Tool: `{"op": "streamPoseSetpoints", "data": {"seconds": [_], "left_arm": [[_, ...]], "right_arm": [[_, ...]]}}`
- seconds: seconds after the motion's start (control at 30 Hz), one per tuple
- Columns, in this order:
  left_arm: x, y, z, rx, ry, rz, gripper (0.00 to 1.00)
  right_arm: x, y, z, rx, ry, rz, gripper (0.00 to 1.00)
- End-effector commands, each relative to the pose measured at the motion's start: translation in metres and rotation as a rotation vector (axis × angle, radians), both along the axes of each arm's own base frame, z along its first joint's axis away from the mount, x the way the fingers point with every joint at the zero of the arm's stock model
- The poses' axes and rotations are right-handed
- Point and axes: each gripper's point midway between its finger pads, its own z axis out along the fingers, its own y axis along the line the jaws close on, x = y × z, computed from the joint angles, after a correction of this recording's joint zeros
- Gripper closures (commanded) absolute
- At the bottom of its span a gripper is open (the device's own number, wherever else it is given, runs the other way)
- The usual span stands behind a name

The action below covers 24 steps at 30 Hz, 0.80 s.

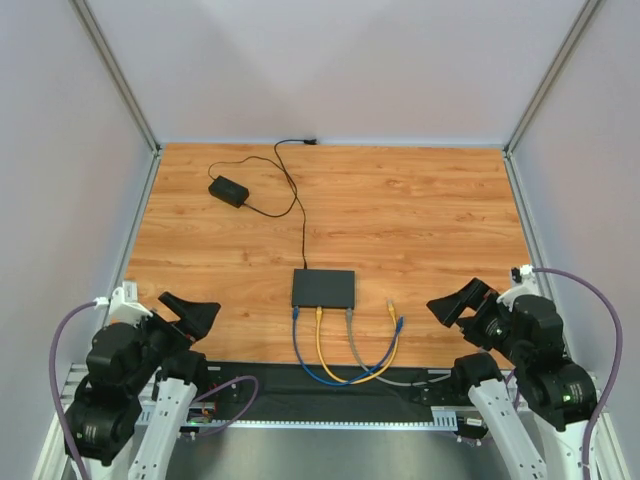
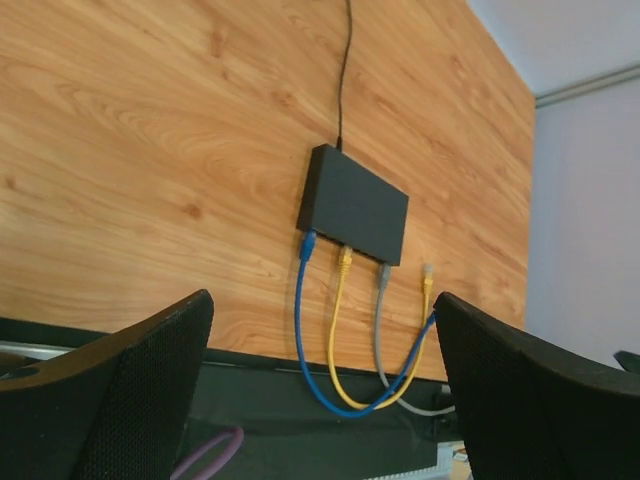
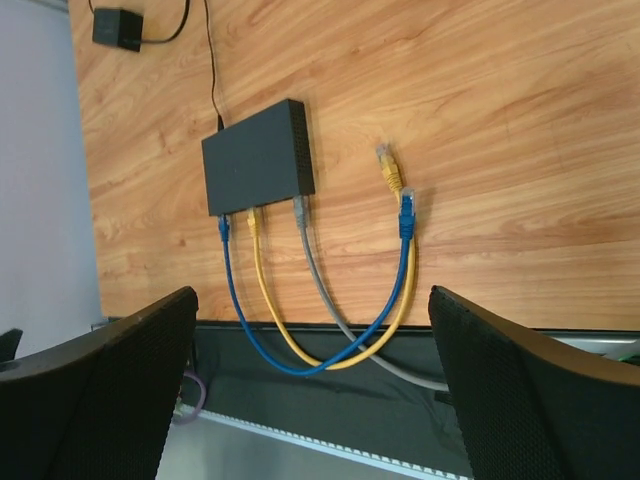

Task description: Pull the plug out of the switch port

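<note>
The switch [image 1: 323,288] is a flat black box lying mid-table, also in the left wrist view [image 2: 355,205] and the right wrist view [image 3: 258,160]. Its near edge holds three plugs: blue [image 1: 297,312] [image 3: 223,228], yellow [image 1: 318,313] [image 3: 253,222] and grey [image 1: 349,314] [image 3: 299,210]. The blue and yellow cables loop round to loose ends, yellow [image 3: 388,168] and blue [image 3: 407,215], lying right of the switch. My left gripper [image 1: 200,312] [image 2: 322,297] is open at the near left, well short of the cables. At the near right my right gripper [image 1: 455,305] [image 3: 312,292] is open too.
A small black power adapter [image 1: 228,190] [image 3: 117,28] sits at the back left, and its thin black cord [image 1: 303,225] runs to the switch's far edge. A black strip [image 1: 330,385] lines the table's near edge, where the cable loops hang over. Grey walls enclose the table.
</note>
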Motion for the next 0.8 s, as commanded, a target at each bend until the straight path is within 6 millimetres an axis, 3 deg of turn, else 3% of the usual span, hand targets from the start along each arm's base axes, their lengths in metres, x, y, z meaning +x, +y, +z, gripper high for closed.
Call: {"op": "streamPoseSetpoints", "data": {"seconds": [0.0, 0.03, 0.13, 0.17, 0.27, 0.3, 0.37, 0.4, 0.5, 0.53, 0.63, 0.7, 0.73, 0.77], "left_arm": [[-0.007, -0.011, 0.02, -0.008, -0.16, -0.091, 0.0], [-0.007, -0.014, 0.021, -0.039, -0.167, -0.093, 0.0], [-0.001, -0.034, 0.013, -0.087, -0.123, -0.193, 0.02], [0.003, -0.041, 0.003, -0.099, -0.084, -0.224, 0.04], [0.013, -0.061, -0.013, -0.152, 0.0, -0.329, 0.1], [0.016, -0.065, -0.015, -0.162, 0.02, -0.353, 0.11], [0.024, -0.068, -0.021, -0.166, 0.027, -0.366, 0.13], [0.026, -0.072, -0.023, -0.175, 0.034, -0.385, 0.13], [0.039, -0.076, -0.031, -0.188, 0.026, -0.4, 0.14], [0.044, -0.079, -0.031, -0.193, 0.021, -0.411, 0.16], [0.052, -0.082, -0.039, -0.184, 0.046, -0.426, 0.2], [0.057, -0.081, -0.045, -0.147, 0.071, -0.423, 0.22], [0.056, -0.086, -0.044, -0.128, 0.075, -0.455, 0.24], [0.057, -0.087, -0.044, -0.109, 0.082, -0.463, 0.24]], "right_arm": [[-0.008, 0.017, 0.0, -0.009, -0.032, 0.16, 0.0], [-0.006, 0.024, 0.008, 0.012, -0.085, 0.205, 0.0], [-0.009, 0.045, 0.005, 0.101, -0.12, 0.312, 0.0], [-0.005, 0.047, -0.015, 0.124, -0.026, 0.292, 0.0], [-0.007, 0.062, -0.046, 0.17, 0.16, 0.366, 0.0], [-0.003, 0.067, -0.048, 0.192, 0.167, 0.394, 0.0], [-0.009, 0.088, -0.041, 0.312, 0.178, 0.527, 0.0], [0.001, 0.098, -0.04, 0.401, 0.148, 0.538, 0.0], [0.009, 0.114, -0.023, 0.648, 0.112, 0.536, 0.0], [0.018, 0.115, -0.028, 0.668, 0.034, 0.536, 0.0], [0.029, 0.111, -0.036, 0.606, -0.021, 0.496, 0.0], [0.03, 0.11, -0.059, 0.516, 0.08, 0.47, 0.0], [0.026, 0.114, -0.055, 0.444, 0.052, 0.535, 0.0], [0.03, 0.117, -0.066, 0.395, 0.105, 0.528, 0.0]]}}
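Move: The grey plug in the switch's front lies about 9 cm ahead of the right hand, 17 cm to its left and 17 cm below. The switch sits beyond that plug, 15 cm ahead of the hand and 23 cm left; the loose yellow plug is 11 ahead and 7 left, and the loose blue plug 7 ahead and 5 left. From the left hand, the switch lies some 17 cm ahead, 23 cm right and 21 cm lower. Swing the right gripper about 11 cm left and some 8 cm down, easing slightly forward late, over the loose cable ends towards the grey plug, rolling its left side up and turning counter-clockwise, fingers wide open. Bring the left gripper right, down and forward towards the switch after a slight initial lift, turning it clockwise and narrowing its fingers somewhat, still clear of everything. ##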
